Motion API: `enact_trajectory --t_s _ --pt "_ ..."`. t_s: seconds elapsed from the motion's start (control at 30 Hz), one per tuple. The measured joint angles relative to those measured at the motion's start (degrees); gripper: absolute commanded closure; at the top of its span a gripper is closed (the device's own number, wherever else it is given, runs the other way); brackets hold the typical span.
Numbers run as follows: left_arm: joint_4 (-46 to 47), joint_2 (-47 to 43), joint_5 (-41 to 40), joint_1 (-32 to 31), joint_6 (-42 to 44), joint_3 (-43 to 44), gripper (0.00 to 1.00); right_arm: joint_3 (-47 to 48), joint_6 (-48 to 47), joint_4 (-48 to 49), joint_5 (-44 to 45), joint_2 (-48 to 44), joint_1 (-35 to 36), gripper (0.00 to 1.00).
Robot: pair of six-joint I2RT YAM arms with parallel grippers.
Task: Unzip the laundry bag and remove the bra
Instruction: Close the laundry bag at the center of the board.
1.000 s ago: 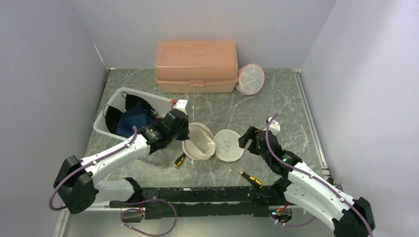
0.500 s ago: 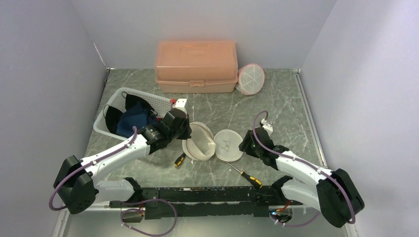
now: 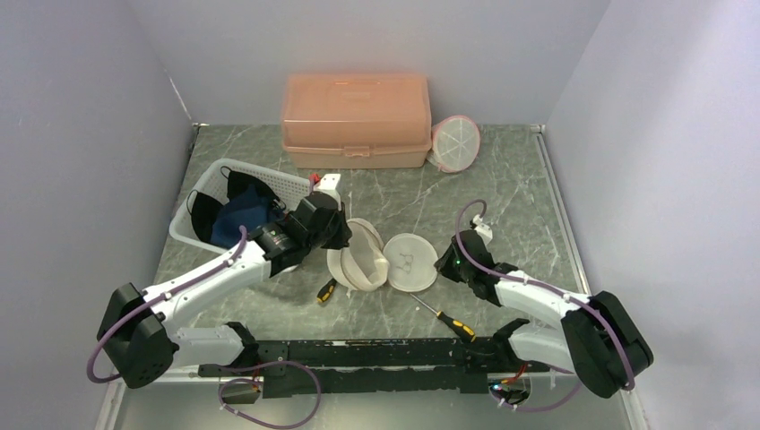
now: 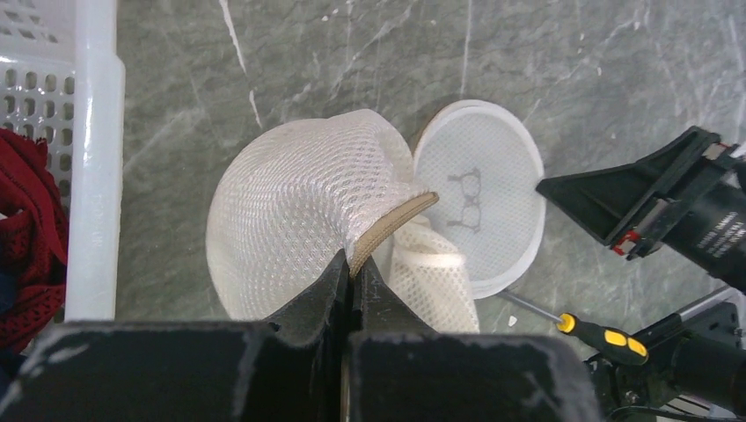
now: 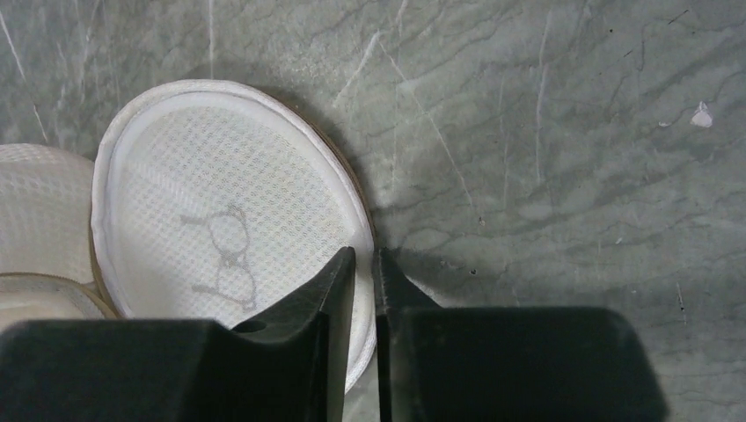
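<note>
The white mesh laundry bag lies open like a clamshell mid-table. Its domed half is lifted and folded, and my left gripper is shut on that half's tan edge; from above, the left gripper sits at the bag's left side. The flat round half, marked with a small bra drawing, lies to the right. My right gripper has its jaws drawn narrow over this half's white right rim, low against the table. A white mesh band shows inside the bag. The bra itself is hidden.
A white basket of dark clothes stands at the left, close behind my left arm. An orange lidded box and a pink-rimmed round mesh bag stand at the back. Two screwdrivers lie near the front.
My right gripper has dropped to the table and closed from wide open onto the flat half's rim. The left gripper has lifted the domed half slightly up.
</note>
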Motion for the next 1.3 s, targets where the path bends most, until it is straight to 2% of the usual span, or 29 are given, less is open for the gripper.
enact_trajectory --t_s 0.1,0.33,0.77,1.03,1.3 --pt "0.07 0.0 0.5 0.0 0.02 0.85 0.97 -0.42 0.42 0.2 -0.02 -0.04 0.0 1.0" --pt "0.0 0.0 0.85 0.0 0.55 0.87 0.97 -0.5 -0.9 -2.82 -0.15 -2.58 0.0 1.0" --pt "0.7 3.19 0.98 0.0 2.19 1.73 0.97 4.66 -7.65 -9.73 -0.13 -15.72 0.02 1.0" --pt "3.48 3.69 1.95 0.0 3.52 3.69 0.97 15.19 -13.31 -12.92 -0.02 -24.52 0.15 1.0" --pt "5.01 3.63 2.69 0.0 6.23 9.27 0.97 30.42 -17.35 -14.08 -3.65 -22.38 0.24 1.0"
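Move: The bag's lid lies flat on the table with its right rim between the right fingers; its middle is some 6 cm to that hand's left and about 1 cm ahead, 1 cm lower. The bag body stands some 19 cm left and 2 cm ahead, the right screwdriver's middle about 11 cm straight back. From the left hand, which holds the body's rim, the lid's middle is about 15 cm right, 5 cm back and 15 cm below. The right fingers shut and pinch the lid's rim, draw back about 1 cm, then lift fast, some 30 cm nearly straight up, with the fingertips tilting up about 40 degrees. The left hand keeps its pinch on the bag body's rim, and late on goes about 6 cm up, with some 3 cm forward and to the right. ##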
